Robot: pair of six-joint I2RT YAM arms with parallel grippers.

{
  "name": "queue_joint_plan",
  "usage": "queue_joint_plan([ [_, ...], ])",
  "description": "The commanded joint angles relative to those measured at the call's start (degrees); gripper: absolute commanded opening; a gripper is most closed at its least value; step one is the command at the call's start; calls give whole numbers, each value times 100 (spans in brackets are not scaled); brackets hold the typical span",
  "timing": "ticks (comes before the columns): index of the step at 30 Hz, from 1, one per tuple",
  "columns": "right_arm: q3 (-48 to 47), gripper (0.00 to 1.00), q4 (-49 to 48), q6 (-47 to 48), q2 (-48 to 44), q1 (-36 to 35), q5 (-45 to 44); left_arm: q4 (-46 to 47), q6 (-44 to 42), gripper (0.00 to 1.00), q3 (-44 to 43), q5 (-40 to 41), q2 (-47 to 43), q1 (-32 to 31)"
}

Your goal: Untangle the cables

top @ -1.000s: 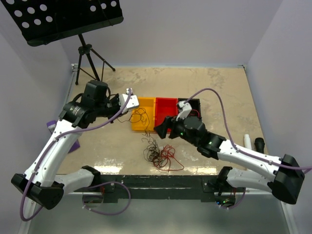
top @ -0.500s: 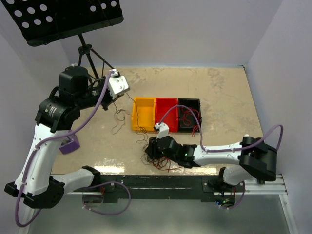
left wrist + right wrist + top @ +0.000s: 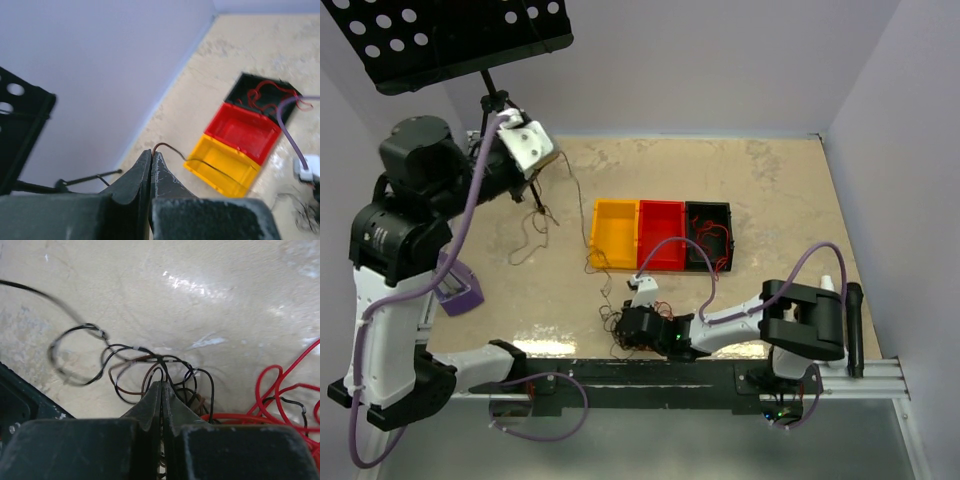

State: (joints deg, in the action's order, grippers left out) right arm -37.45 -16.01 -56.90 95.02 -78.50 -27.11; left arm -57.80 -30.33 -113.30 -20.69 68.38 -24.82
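Note:
A tangle of thin black, brown and red cables (image 3: 612, 318) lies near the table's front edge. My right gripper (image 3: 625, 326) is down in it. In the right wrist view the right gripper (image 3: 162, 383) is shut at the tangle (image 3: 125, 352), with a dark loop ending between its tips and a red cable (image 3: 270, 385) beside it. My left gripper (image 3: 548, 162) is raised at the back left, shut on one dark cable (image 3: 584, 215). In the left wrist view the left gripper (image 3: 151, 151) pinches that dark cable (image 3: 170, 148), which runs across the yellow bin (image 3: 225, 170).
Yellow (image 3: 615, 233), red (image 3: 661, 235) and black (image 3: 706, 222) bins stand in a row mid-table; red cables (image 3: 717, 240) lie in the black one. A music stand (image 3: 450, 40) is at the back left. A lilac object (image 3: 455, 292) and a black tool (image 3: 852, 305) lie near the side walls.
My left arm lifted almost straight up, stretching its cable. My right gripper came down from the bins to the tangle and shut there.

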Motion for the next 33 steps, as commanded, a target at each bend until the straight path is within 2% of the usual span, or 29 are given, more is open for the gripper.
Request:
queue_joint_plan([
  [1,-52,0,450,-646,578,-315,-110,1181,404,0,-781,583,-79,12],
  [6,-34,0,432,-927,904,-464,-22,2499,475,0,-835,1162,-254,12],
  [8,-17,0,441,-963,913,-465,-22,2974,440,0,-686,1138,-351,12],
  [13,-139,0,844,-919,352,-473,-408,2459,562,0,-467,680,-185,12],
  [15,-192,0,985,-840,-174,-473,-619,2562,685,0,68,645,-315,12],
  [19,-175,1,934,-516,-1247,-473,-725,3274,1037,0,1745,382,-808,12],
  [21,-157,10,854,-331,-1757,-482,-743,3564,1239,0,2344,215,-940,21],
  [24,-201,22,976,-242,-2259,-473,-830,3995,1599,0,2978,30,-993,12],
  [26,-201,27,1012,-190,-2584,-473,-857,4206,1731,0,3269,-23,-941,12],
  [33,203,24,1179,-409,-3805,-482,-1120,5120,2390,0,3964,-84,-712,3],
])
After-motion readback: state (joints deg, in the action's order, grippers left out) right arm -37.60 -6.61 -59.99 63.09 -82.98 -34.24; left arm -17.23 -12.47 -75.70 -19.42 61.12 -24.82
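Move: Some 9 cm to the right, 10 cm ahead and 45 cm below the raised left hand, which already holds a brown cable, stands the yellow bin; the black tangle lies about 10 cm right of that hand, 11 cm back and 47 cm down. The right hand's shut fingers are already in that tangle. From the right hand, the red cables lie roughly 9 cm right and 3 cm ahead, the yellow bin about 21 cm straight ahead. Hauling the pinched brown cable up another 16 cm or so, tips tilting up, the left hand then swings down about 23 cm, forward and right towards the yellow bin, tips dipping again. Down at the tangle, the shut right hand shifts some 3 cm left and returns, then parts its fingers slightly, lets go and rises about 18 cm, tips lifting. ##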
